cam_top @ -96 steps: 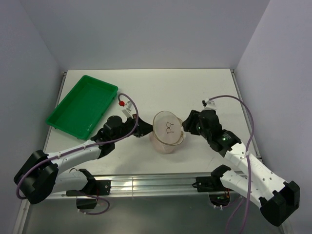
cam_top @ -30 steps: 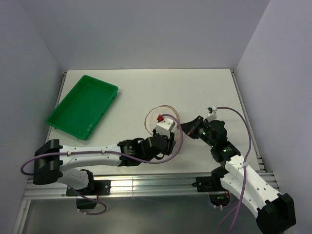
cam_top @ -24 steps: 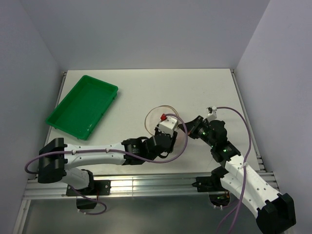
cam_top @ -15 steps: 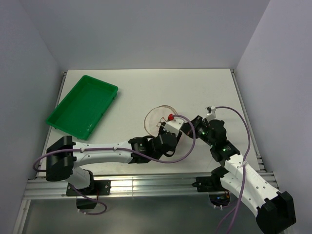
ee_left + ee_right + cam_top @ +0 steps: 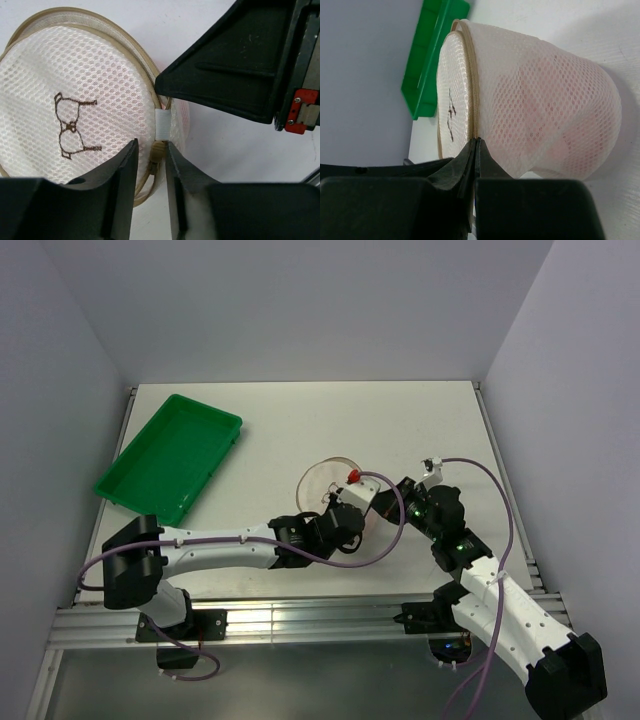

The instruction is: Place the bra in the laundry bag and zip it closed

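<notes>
The laundry bag (image 5: 328, 483) is a round white mesh pouch with a tan zipper rim and a dark bra outline on its face (image 5: 75, 115). It stands on its side at mid table. The pale pink bra (image 5: 547, 117) shows through the mesh, inside the bag. My left gripper (image 5: 151, 146) is closed to a narrow gap on the tan zipper pull (image 5: 156, 159) at the bag's rim, and in the top view it (image 5: 362, 512) sits at the bag's near right. My right gripper (image 5: 476, 141) is shut on the bag's rim seam, just right of the left one (image 5: 390, 502).
A green plastic tray (image 5: 170, 455) lies at the far left of the white table and also shows behind the bag in the right wrist view (image 5: 427, 75). The two wrists and their purple cables crowd together at the bag's right side.
My left gripper has travelled from the bag's left round its near side to its right, ending beside the right gripper. The bag has tipped and shifted slightly. The right gripper keeps its hold.
</notes>
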`<control>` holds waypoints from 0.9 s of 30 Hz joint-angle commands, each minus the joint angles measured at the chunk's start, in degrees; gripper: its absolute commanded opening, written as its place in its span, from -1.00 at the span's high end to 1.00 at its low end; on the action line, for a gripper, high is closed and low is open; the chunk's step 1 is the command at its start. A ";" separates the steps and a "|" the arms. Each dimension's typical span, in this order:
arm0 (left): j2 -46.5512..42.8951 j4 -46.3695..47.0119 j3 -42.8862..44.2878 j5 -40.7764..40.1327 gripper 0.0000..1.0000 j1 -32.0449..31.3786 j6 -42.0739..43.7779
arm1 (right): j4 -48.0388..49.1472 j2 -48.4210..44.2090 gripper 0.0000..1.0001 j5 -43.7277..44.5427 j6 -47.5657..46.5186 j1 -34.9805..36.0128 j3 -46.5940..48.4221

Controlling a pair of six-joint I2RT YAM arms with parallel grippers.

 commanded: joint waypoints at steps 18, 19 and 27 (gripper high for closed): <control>-0.19 1.93 0.20 0.13 0.43 0.17 1.64 | 2.76 -0.70 1.00 0.00 0.85 -0.64 0.42; -0.19 1.94 0.02 0.04 0.51 0.17 1.73 | 2.93 -0.61 1.00 -0.09 0.94 -0.64 0.51; -1.86 2.90 -1.73 0.04 1.00 0.17 1.46 | 4.78 0.53 1.00 -1.05 2.08 -1.34 0.16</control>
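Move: The tan zip pull at the rim of the laundry bag lies practically between the left fingertips, about 1 cm below the hand point. The right gripper's tip is some 3 cm ahead and 2 cm to the right of the left hand. The bag's embroidered front centres about 4 cm ahead, 5 cm left and 3 cm lower. From the right hand, the pull lies roughly 3 cm back, 2 cm left and 1 cm down. Sinking barely half a centimetre, then staying in place, the left hand narrows its part-open fingers around the zip pull, eases them open again, and finally shuts them almost fully, pinching the pull just below the grey tab. The right gripper stays shut on the rim beyond that tab, holding the bag steady. ##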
